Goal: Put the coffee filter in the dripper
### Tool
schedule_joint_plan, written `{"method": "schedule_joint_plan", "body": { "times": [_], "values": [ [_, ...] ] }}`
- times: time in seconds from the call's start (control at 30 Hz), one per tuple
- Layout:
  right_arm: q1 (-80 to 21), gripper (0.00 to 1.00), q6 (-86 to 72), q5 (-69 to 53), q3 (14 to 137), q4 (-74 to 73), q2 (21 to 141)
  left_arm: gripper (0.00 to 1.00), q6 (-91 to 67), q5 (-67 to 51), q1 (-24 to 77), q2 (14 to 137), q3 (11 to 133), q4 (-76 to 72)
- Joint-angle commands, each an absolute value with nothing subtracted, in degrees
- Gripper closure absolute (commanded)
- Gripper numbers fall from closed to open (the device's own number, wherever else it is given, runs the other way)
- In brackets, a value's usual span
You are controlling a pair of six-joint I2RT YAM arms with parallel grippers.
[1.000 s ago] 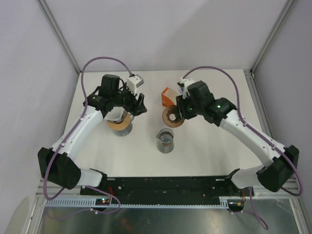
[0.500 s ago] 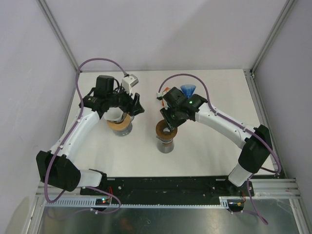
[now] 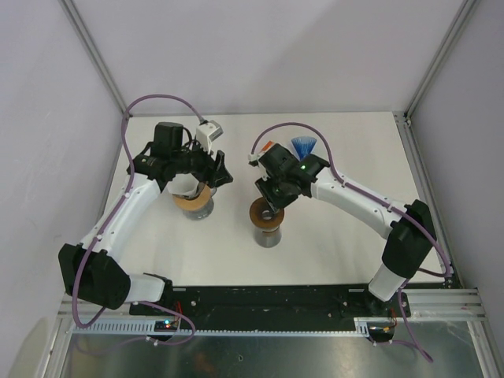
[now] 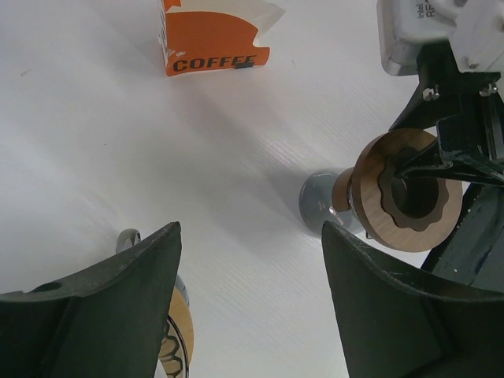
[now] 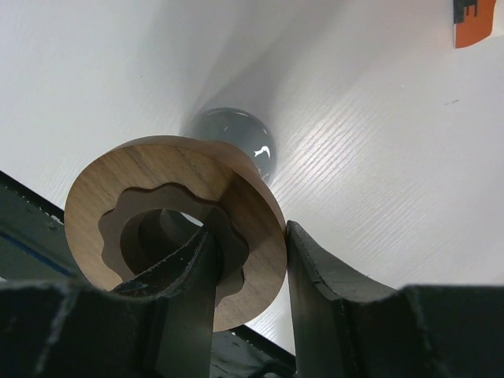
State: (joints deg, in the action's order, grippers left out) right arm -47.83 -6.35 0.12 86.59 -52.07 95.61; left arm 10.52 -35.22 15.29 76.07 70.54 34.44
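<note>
The dripper is a wooden ring [image 3: 264, 213] with a scalloped hole. My right gripper [image 3: 272, 203] is shut on its rim, one finger through the hole and one outside, seen close in the right wrist view [image 5: 250, 236]. The ring [image 5: 142, 197] hangs over a grey glass cup [image 3: 268, 235]. White paper, the coffee filter [image 4: 264, 12], sticks out of an orange COFFEE box [image 4: 209, 39]. My left gripper [image 3: 219, 170] stands open and empty [image 4: 250, 232] to the left.
A second wooden ring on a glass cup [image 3: 197, 203] sits under the left gripper. A blue pleated fan-shaped thing [image 3: 303, 146] stands behind the right arm, beside the orange box [image 3: 266, 146]. Metal frame posts run along both sides.
My right gripper has carried the wooden ring left and toward the front, from the air in front of the box to above the glass cup. The left gripper stayed nearly still.
</note>
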Motion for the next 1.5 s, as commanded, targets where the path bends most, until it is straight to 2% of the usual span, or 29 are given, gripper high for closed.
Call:
{"method": "schedule_joint_plan", "body": {
  "times": [0.0, 0.4, 0.67, 0.83, 0.97, 1.17, 1.3, 1.47],
  "values": [
    [-48.52, 0.68, -5.45, -1.25, 86.61, -51.19, 95.64, 0.24, 9.73, -37.21, 14.63, 74.38, 70.36, 33.15],
    [-48.69, 0.46, -4.93, -0.33, 86.39, -51.47, 96.14, 0.23, 9.91, -37.62, 14.59, 74.38, 70.07, 33.15],
    [-48.78, 0.41, -5.15, -0.44, 87.18, -50.89, 94.56, 0.23, 9.61, -38.79, 14.61, 74.47, 69.94, 33.19],
    [-47.73, 0.33, -4.38, -1.52, 89.10, -49.52, 90.84, 0.23, 9.68, -38.97, 14.52, 74.19, 70.22, 33.16],
    [-42.23, 0.31, -5.27, -3.51, 89.30, -44.81, 86.28, 0.23, 9.70, -38.83, 14.07, 74.06, 70.52, 33.15],
    [-23.45, 0.29, -13.61, -9.84, 86.20, -30.36, 82.68, 0.23, 9.71, -37.64, 13.28, 74.04, 70.52, 33.20],
    [-14.64, 0.29, -18.87, -11.01, 87.17, -24.11, 87.36, 0.23, 9.65, -37.63, 13.00, 74.20, 70.40, 33.21],
    [-9.10, 0.30, -22.73, -10.12, 93.05, -21.58, 99.56, 0.23, 9.73, -37.66, 12.93, 74.82, 70.33, 33.21]
  ]
}}
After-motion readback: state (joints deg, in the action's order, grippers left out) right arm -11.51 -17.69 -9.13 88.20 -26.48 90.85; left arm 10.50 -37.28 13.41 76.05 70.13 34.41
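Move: My right hand pinches the dark wood collar by its outer rim; the glass beaker it goes onto stands about 3 cm back, 1 cm left, its middle some 8 cm below. The coffee box is about 15 cm ahead, 3 cm right, and the blue filter 21 cm ahead, 9 cm right, both some 11 cm down. The light-wood dripper sits 21 cm left, 4 cm ahead, 5 cm down. From my left hand the beaker is about 12 cm right, 7 cm back, 15 cm down. With my right hand I ease the collar down barely 1 cm onto the glass beaker, then spread my fingers and let go of its rim. Once clear, I sweep the empty hand fast, about 20 cm forward, 15 cm right and 11 cm up, out past the right side of the coffee box, turning the wrist clockwise some 35 degrees while the fingers tip upward. ##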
